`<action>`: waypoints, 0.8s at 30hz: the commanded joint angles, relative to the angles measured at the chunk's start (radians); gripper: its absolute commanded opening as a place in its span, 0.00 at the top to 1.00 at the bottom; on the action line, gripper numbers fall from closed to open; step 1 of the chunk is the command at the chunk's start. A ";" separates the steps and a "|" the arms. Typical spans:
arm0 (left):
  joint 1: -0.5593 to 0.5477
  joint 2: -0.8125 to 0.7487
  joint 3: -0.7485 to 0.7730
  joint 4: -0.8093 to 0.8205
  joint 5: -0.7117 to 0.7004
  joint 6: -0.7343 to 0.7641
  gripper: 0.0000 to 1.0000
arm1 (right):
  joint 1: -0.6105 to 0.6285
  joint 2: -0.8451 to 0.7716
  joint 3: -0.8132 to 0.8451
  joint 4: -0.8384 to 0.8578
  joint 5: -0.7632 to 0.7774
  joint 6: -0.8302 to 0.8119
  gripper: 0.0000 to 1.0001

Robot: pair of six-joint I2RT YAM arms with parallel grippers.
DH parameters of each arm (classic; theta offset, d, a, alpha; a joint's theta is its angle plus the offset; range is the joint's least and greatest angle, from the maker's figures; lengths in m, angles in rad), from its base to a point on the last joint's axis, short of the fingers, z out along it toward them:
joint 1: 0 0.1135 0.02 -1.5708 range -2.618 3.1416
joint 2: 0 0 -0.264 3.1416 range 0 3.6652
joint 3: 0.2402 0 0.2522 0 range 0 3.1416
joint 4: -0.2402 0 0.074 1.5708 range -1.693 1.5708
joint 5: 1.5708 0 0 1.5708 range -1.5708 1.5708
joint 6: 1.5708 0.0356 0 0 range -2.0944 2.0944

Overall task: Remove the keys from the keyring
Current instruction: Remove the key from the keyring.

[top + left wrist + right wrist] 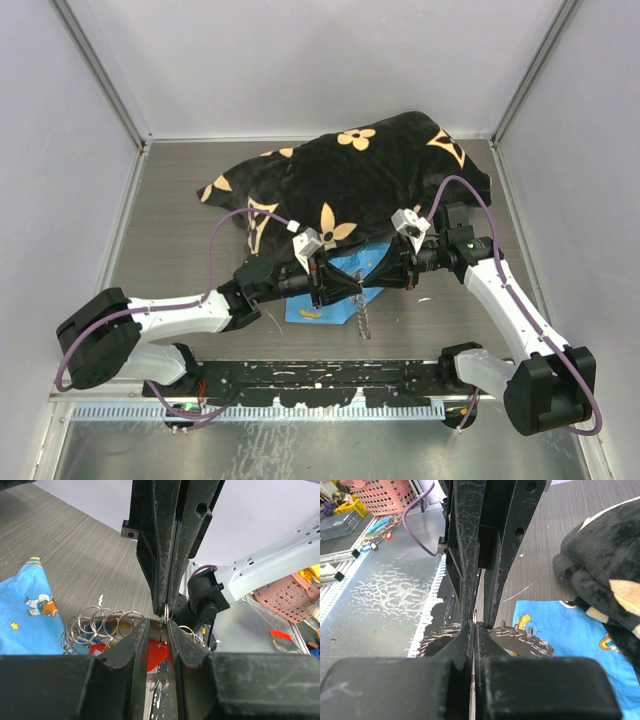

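Note:
The keyring point(100, 622), a coil of thin silvery loops, hangs between my two grippers above the blue patterned cloth point(300, 305). My right gripper point(388, 274) is shut on it. Its black fingers point(167, 555) come down from above in the left wrist view and pinch a thin loop point(165, 614). Loops of the keyring point(437, 632) spread to both sides of the right gripper point(474, 630). My left gripper point(163, 640) faces it with a narrow gap between its pads. A key's red head point(159, 652) shows in that gap, and the pads do not visibly touch it. A strand of the keyring point(362, 322) dangles below.
A black plush blanket point(350, 180) with tan flowers lies behind the grippers, partly over the cloth. A small orange-yellow print shows at the cloth's near edge. White walls enclose the table on three sides. A pink basket point(290, 597) stands off the table.

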 commanded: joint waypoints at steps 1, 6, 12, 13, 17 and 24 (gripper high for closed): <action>-0.003 -0.001 0.038 0.073 0.008 -0.003 0.80 | -0.001 -0.015 0.006 0.027 -0.065 0.006 0.99; -0.003 -0.001 0.037 0.072 0.009 -0.003 0.90 | -0.001 -0.015 0.006 0.027 -0.065 0.007 0.99; -0.004 -0.011 0.037 0.063 0.009 0.001 1.00 | -0.001 -0.017 0.004 0.027 -0.060 0.006 0.99; -0.003 -0.019 0.039 0.046 0.009 0.006 1.00 | 0.000 -0.016 0.003 0.027 -0.055 0.008 0.97; -0.004 -0.067 0.072 -0.107 0.021 0.051 1.00 | 0.001 -0.019 0.007 0.021 -0.033 0.011 0.86; -0.003 -0.149 0.200 -0.544 0.081 0.186 1.00 | 0.001 -0.009 0.108 -0.167 0.067 -0.151 0.64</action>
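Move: Right between the two sets of fingertips is the keyring's small ring, about 1 cm to the right of the left hand's point and level with it; the shut right fingers hold it, some 1 cm left of their own point. From the left hand, the big coiled hoop hangs centred about 6 cm below and 1 cm right, the red key 3 cm below and 1 cm right, and the blue cloth's middle lies roughly 8 cm ahead, 4 cm left and 17 cm down. Staying in place around the small ring, the left hand shuts its slightly open fingers and pinches it; only then do the right fingers, almost motionless, open to about a third and let go. The left hand finally eases about 1 cm left and slightly back, away from the right hand, its fingertips tipping down by nearly 10 degrees. ##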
